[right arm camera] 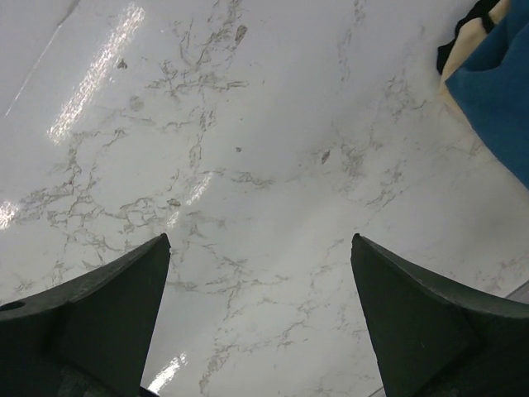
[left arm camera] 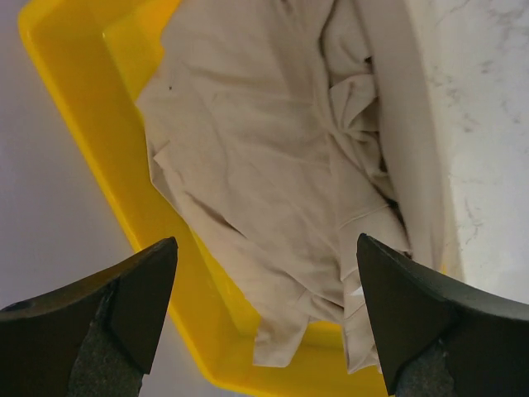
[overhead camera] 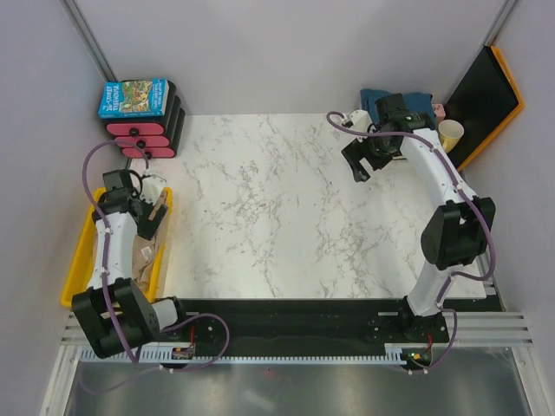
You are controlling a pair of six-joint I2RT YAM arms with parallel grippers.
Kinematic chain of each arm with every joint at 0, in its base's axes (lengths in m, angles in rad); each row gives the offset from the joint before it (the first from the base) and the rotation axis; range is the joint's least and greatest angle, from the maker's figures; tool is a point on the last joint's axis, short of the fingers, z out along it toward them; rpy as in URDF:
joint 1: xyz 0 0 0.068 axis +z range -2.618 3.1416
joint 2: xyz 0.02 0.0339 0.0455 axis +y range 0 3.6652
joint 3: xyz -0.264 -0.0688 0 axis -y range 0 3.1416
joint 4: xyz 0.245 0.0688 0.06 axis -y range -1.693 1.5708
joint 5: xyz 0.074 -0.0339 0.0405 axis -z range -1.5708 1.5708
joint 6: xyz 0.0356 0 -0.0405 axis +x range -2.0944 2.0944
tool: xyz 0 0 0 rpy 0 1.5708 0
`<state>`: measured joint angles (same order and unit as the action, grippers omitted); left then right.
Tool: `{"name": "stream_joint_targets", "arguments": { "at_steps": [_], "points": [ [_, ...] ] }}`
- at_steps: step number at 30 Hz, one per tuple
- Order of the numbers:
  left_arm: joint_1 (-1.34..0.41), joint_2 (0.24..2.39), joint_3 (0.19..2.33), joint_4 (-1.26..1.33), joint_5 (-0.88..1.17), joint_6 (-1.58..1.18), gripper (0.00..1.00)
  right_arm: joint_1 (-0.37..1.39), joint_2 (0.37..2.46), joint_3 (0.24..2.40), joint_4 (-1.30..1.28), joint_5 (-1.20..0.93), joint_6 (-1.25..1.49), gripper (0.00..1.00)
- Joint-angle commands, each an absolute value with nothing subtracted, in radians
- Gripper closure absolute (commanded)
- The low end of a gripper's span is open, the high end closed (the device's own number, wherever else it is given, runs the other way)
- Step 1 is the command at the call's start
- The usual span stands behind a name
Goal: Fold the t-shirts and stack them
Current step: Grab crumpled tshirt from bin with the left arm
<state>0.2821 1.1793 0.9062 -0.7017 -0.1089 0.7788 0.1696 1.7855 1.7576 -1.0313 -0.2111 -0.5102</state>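
Note:
A crumpled tan-beige t-shirt fills the yellow bin at the table's left edge, with a small white label showing near its lower hem. My left gripper hangs open just above it, touching no cloth. From above, the left gripper is over the bin's far end. A teal-blue t-shirt lies at the back right on top of a cream one and a dark one. My right gripper stands open over bare marble, to the left of that pile.
A blue picture-covered box sits on a red-and-black stack at the back left. At the back right, a pale yellow cup stands beside a black board with an orange edge. The white marble table lies between the arms.

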Motion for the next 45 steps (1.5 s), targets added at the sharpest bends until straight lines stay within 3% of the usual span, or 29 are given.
{"name": "stream_joint_targets", "arguments": {
  "at_steps": [1, 10, 27, 41, 42, 44, 45],
  "points": [
    [0.391, 1.252, 0.956, -0.707, -0.083, 0.824, 0.04, 0.199, 1.833, 1.839, -1.138, -0.224, -0.534, 0.02],
    [0.431, 1.414, 0.885, -0.591, 0.044, 0.856, 0.13, 0.258, 1.999, 2.1, -1.207, -0.176, -0.546, 0.02],
    [0.472, 1.342, 1.039, -0.724, 0.369, 0.877, 0.16, 0.296, 2.02, 2.049, -1.183, -0.134, -0.568, 0.02],
    [0.472, 1.523, 0.963, -0.657, 0.302, 0.882, 0.23, 0.333, 2.042, 2.074, -1.177, -0.117, -0.594, 0.02],
    [0.472, 1.543, 0.966, -0.649, 0.299, 0.881, 0.24, 0.337, 2.043, 2.077, -1.177, -0.117, -0.594, 0.02],
    [0.472, 1.596, 0.976, -0.647, 0.296, 0.885, 0.37, 0.345, 2.045, 2.08, -1.17, -0.117, -0.594, 0.02],
    [0.472, 1.611, 0.991, -0.649, 0.298, 0.887, 0.5, 0.347, 2.043, 2.083, -1.169, -0.115, -0.594, 0.02]
  ]
}}
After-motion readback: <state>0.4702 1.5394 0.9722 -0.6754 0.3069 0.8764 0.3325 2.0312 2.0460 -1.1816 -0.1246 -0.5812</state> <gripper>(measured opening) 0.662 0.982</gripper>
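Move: The crumpled tshirt fills much of the yellow bin, its middle some 9 cm below the left hand, about level with it fore and aft and 3 cm to its left. The bin's middle is about 3 cm back and 5 cm left. The drawer unit with the book on top stands some 25 cm ahead and 2 cm left, about 5 cm lower. From the right hand the tshirt is roughly 60 cm left, 15 cm back and 15 cm lower. Towards the crumpled tshirt the open left hand dips about 7 cm, first swinging slightly left, then lifts nearly as far while easing forward and right. It sinks a second time, about 7 cm, into the folds beside the bin's right wall, its left side rolled down some 25 degrees, fingers partly closing around cloth. The right hand, empty and open, drifts 6 cm left over the table. ##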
